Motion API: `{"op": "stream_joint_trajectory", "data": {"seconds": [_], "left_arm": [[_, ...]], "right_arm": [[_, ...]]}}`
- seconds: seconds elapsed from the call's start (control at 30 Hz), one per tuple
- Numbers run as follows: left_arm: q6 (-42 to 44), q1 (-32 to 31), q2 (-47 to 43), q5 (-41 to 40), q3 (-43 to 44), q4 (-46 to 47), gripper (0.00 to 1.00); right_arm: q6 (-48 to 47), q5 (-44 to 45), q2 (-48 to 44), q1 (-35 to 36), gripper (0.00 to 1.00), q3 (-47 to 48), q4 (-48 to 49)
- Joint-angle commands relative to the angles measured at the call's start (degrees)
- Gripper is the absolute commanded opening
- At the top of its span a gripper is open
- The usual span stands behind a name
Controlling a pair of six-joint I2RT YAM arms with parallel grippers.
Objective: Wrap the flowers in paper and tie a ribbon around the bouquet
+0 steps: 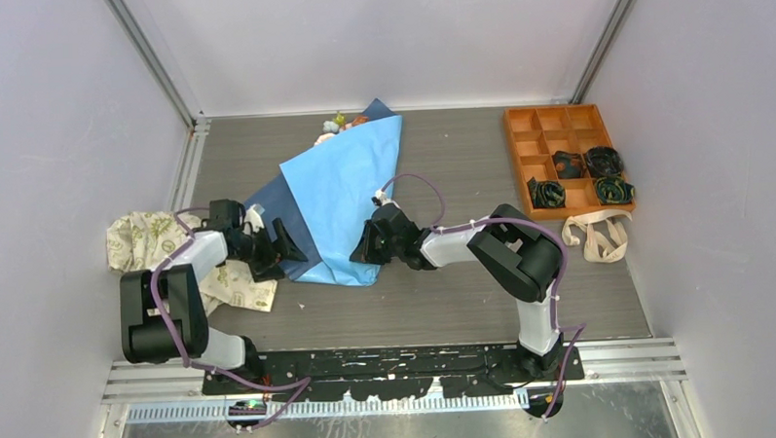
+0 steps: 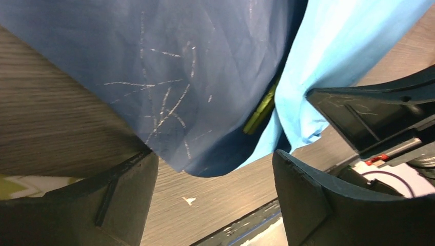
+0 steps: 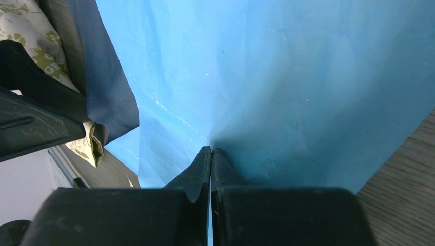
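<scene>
The paper (image 1: pixel 344 191) lies folded over the flowers, light blue face up, with a darker blue flap on its left. Blooms (image 1: pixel 337 126) poke out at the far end. A green stalk (image 2: pixel 260 113) shows between the dark fold (image 2: pixel 169 77) and the light blue fold (image 2: pixel 333 46). My left gripper (image 1: pixel 286 250) is open at the paper's near left corner, and its jaws (image 2: pixel 215 174) hold nothing. My right gripper (image 1: pixel 366 249) is shut on the paper's near edge (image 3: pixel 211 151), with a sliver of blue between its fingers. The beige ribbon (image 1: pixel 591 239) lies at the right.
An orange compartment tray (image 1: pixel 518 137) at the back right holds dark coils (image 1: pixel 582 164). A cream cloth with green print (image 1: pixel 146 237) lies under and beside the left arm. Walls close in on the left, back and right.
</scene>
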Motion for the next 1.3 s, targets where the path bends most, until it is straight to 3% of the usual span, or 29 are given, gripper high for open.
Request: {"op": "stream_joint_trajectory", "data": {"seconds": [0.0,0.27,0.53,0.63,0.97,1.27], "left_arm": [[-2.82,-0.74,2.65,0.62,-1.13,4.21,0.83],[-0.83,-1.09,13.15,-1.53,2.05,5.23,0.75],[-3.54,1.38,-0.90,1.34,-2.37,10.89,0.67],[-4.95,1.38,-0.22,5.57,-1.37,12.50,0.66],[-6.58,1.80,-2.89,5.85,-1.59,16.74,0.65],[-6.59,6.44,-4.55,6.31,-2.25,19.20,0.62]], "right_arm": [[-2.60,2.74,1.83,0.02,0.01,-0.37,-8.00],[-2.88,2.56,2.31,0.03,0.01,-0.01,-8.16],[-3.34,1.73,3.33,-0.02,0.01,0.76,-7.96],[-3.50,1.45,3.82,0.02,0.01,0.95,-7.96],[-3.68,1.43,3.57,0.02,0.01,0.47,-8.13],[-3.97,1.07,3.61,0.02,0.01,0.61,-8.40]]}}
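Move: For the left hand, the middle of the paper's dark blue left edge is about 4 cm ahead and 2 cm to the left, some 2 cm lower. A stem end lies about 7 cm to its right and level with it fore and aft; the light-blue flap's middle is 12 cm ahead and 15 cm right, and the patterned cloth some 19 cm left and 1 cm back. From the right hand, that left edge is roughly 20 cm left and 5 cm ahead. With its fingers low at the bottom end of the dark blue left edge, the left hand first slides about 2 cm right and 2 cm forward, rolling a little so its left side dips, then goes on forward along that edge while climbing, ending about 4.5 cm farther out, 3 cm higher and slightly to the left, fingers tipped up some 10 degrees and their wide gap drawn in by about a fifth of the full range. Meanwhile the right gripper, still shut, keeps its tips resting on the light-blue fold and hardly shifts. ##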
